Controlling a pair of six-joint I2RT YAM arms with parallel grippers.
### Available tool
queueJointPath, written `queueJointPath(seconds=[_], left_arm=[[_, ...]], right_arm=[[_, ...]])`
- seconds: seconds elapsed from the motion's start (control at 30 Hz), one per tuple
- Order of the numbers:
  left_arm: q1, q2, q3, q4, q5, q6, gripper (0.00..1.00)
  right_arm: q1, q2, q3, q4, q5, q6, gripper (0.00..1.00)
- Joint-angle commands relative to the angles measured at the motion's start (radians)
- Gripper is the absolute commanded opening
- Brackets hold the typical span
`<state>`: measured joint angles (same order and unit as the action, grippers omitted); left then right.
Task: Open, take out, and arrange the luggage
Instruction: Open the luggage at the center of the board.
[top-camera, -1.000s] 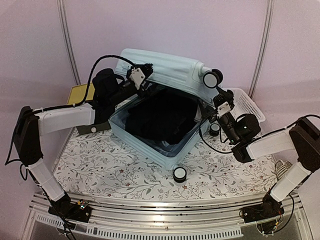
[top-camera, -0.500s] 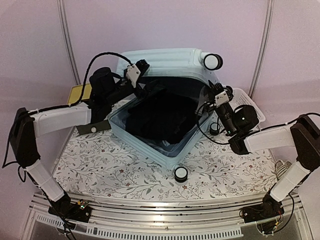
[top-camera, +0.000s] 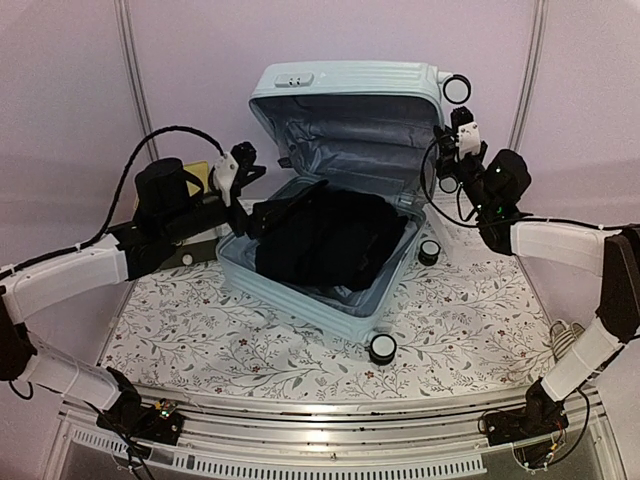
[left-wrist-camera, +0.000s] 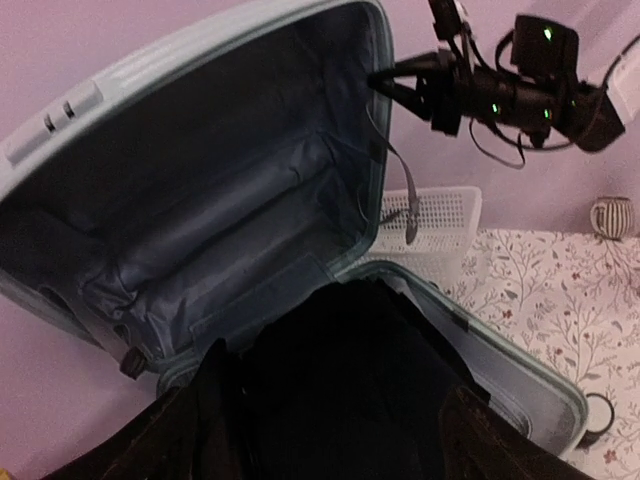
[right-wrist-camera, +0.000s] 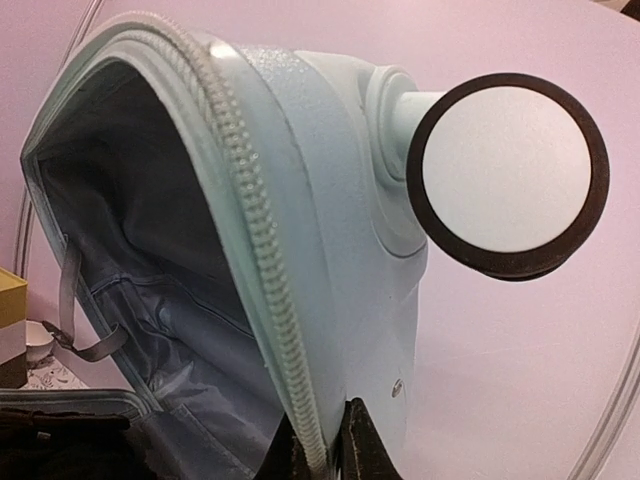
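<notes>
The luggage (top-camera: 345, 90), a pale mint-blue hard-shell suitcase, lies open with its lid standing upright against the back wall, its grey lining (left-wrist-camera: 230, 200) showing. Black clothes (top-camera: 330, 235) fill the base (top-camera: 300, 300). My right gripper (top-camera: 456, 128) is shut on the lid's right zipper edge (right-wrist-camera: 270, 300), just below a caster wheel (right-wrist-camera: 505, 170). Its fingertips (right-wrist-camera: 352, 450) pinch the rim. My left gripper (top-camera: 245, 165) hangs open at the base's left side, over the black clothes (left-wrist-camera: 350, 380), with nothing between its fingers (left-wrist-camera: 190, 440).
A white lattice basket (left-wrist-camera: 430, 215) stands behind the base on the right. A yellow-topped box (right-wrist-camera: 10, 300) sits at the back left. A small cup (left-wrist-camera: 612, 215) is on the floral tablecloth (top-camera: 200, 330). Two wheels (top-camera: 383, 348) of the base stick out to the right.
The lid has swung from half open to fully upright. My right gripper has shut on the lid's edge and risen with it. My left gripper has pulled away from the lid to the left.
</notes>
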<state>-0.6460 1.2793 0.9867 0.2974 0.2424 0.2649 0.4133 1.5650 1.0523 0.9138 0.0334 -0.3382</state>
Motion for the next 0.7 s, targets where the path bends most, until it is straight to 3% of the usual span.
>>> queueJointPath(seconds=[0.0,0.3,0.67], left_arm=[[0.0,0.003,-0.044,-0.22,0.003,0.094,0.88],[0.129,0.165,0.125,-0.484,0.145,0.134,0.85],[0.194,0.279,0.201,-0.626,0.181,0.371,0.89]], right_arm=[[-0.038,0.03,0.113,-0.229,-0.214,0.166,0.01],[-0.093,0.053,0.184,-0.343,-0.33,0.218,0.01],[-0.12,0.096,0.25,-0.404,-0.415,0.246,0.02]])
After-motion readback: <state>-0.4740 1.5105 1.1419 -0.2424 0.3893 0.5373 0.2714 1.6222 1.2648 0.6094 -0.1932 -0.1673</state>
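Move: The luggage lid, already raised with its right rim pinched by the right gripper, has its middle about 19 cm left and 5 cm ahead of that hand, at its height; the lid's upper wheel is roughly 9 cm ahead, 4 cm right and 8 cm up. The black clothes in the base lie about 14 cm ahead of the open left hand, 14 cm right and 20 cm below, with the black pouch some 15 cm ahead, 4 cm right and 16 cm below. The lid's right rim stays pinched in the right gripper, which carries it forward about 4 cm and some 2 cm to the right, tipping slightly down and easing off. Meanwhile the empty left hand sinks about 14 cm towards the clothes, drifting a little forward and left, its level fingers tilting some 30 degrees downward and staying wide open, with no touch visible. ##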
